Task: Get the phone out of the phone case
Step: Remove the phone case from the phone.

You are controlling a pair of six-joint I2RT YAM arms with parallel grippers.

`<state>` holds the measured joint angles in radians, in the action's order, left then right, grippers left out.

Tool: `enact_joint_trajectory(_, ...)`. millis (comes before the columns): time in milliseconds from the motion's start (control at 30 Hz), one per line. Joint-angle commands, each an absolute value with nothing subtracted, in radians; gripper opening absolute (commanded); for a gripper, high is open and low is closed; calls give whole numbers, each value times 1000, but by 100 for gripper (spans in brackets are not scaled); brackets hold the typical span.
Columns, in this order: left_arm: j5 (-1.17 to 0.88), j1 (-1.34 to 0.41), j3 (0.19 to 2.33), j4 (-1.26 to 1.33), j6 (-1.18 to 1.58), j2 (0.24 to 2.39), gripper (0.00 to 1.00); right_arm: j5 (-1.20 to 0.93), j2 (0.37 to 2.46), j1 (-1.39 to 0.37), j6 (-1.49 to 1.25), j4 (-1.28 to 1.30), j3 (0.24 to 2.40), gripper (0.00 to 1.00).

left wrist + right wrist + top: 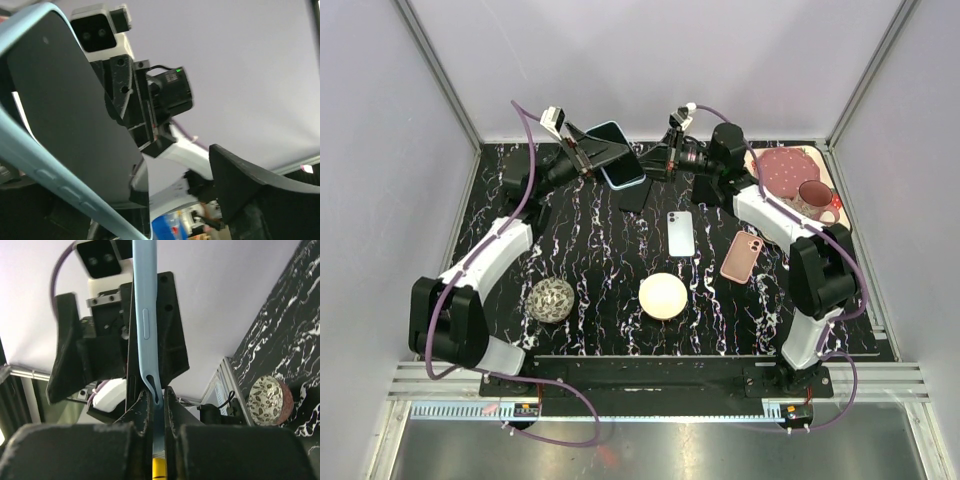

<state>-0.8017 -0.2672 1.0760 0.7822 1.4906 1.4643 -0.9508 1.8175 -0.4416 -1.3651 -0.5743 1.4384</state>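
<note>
A phone with a dark screen (60,100) sits in a light blue case (617,152) and is held up in the air at the back of the table. My right gripper (156,405) is shut on the edge of the blue case (145,315); in the top view it (662,158) is just right of the phone. My left gripper (588,150) is open around the phone. The screen lies toward one side, and the other finger (240,180) stands well apart from it. The case rim (30,160) runs along the lower left of the left wrist view.
On the black marbled table (590,250) lie a pale phone (680,233), a pink phone case (742,256), a cream disc (663,296) and a leopard-patterned round object (551,299). A pink plate (782,168) with a mug (815,200) is at the back right.
</note>
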Motion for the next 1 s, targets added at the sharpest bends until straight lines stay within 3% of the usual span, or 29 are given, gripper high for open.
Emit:
enact_joint_trajectory(0,-951,-334,1114,465,1197,1298,89,-790,1838,-479,-1322,-456,1390,0)
enact_joint_trajectory(133,-856,-292,1161,143,952,1244,99,-772,1833,-477,-1302,-443,1358,0)
enact_joint_trajectory(267,-776,-227,1203,-128,798,1207,99,-744,1824,-477,-1250,-393,1354,0)
enact_joint_trajectory(400,-713,-106,1163,-312,732,1157,99,-633,1781,-480,-1074,-139,1397,0)
enact_joint_trajectory(667,-451,-2,1101,-475,647,1091,99,-421,1770,-537,-793,149,1485,0)
enact_joint_trajectory(967,-322,-2,1054,-526,657,1092,99,113,1919,-787,-500,429,1670,0)
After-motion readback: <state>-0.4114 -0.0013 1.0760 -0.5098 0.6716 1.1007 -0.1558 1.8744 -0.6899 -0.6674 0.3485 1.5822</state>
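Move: The right hand keeps the blue phone case pinched near one corner, with bare tabletop as its goal about 35 cm below and some 8 cm left, 1 cm ahead. From this hand, down on the table, the white-backed phone lies about 4 cm ahead and 9 right, the dark slab 18 ahead and 5 left, and the cream bowl 16 back and 3 right. The left hand's fingers are already open around the blue-cased phone, its middle about 2 cm ahead, 2 right and 3 lower. The right hand keeps its pinch on the blue case and lowers it some 17 cm towards the bare table, tipping its left-pointing fingers steeply down and swinging them clockwise, with a small drift forward and then back and left near the end. The left hand, finishing its opening, comes free of the phone, sinking first and then sweeping out to its left, about 16 cm left and 14 cm down in all, while its fingers tip down and turn counter-clockwise to point more forward. ##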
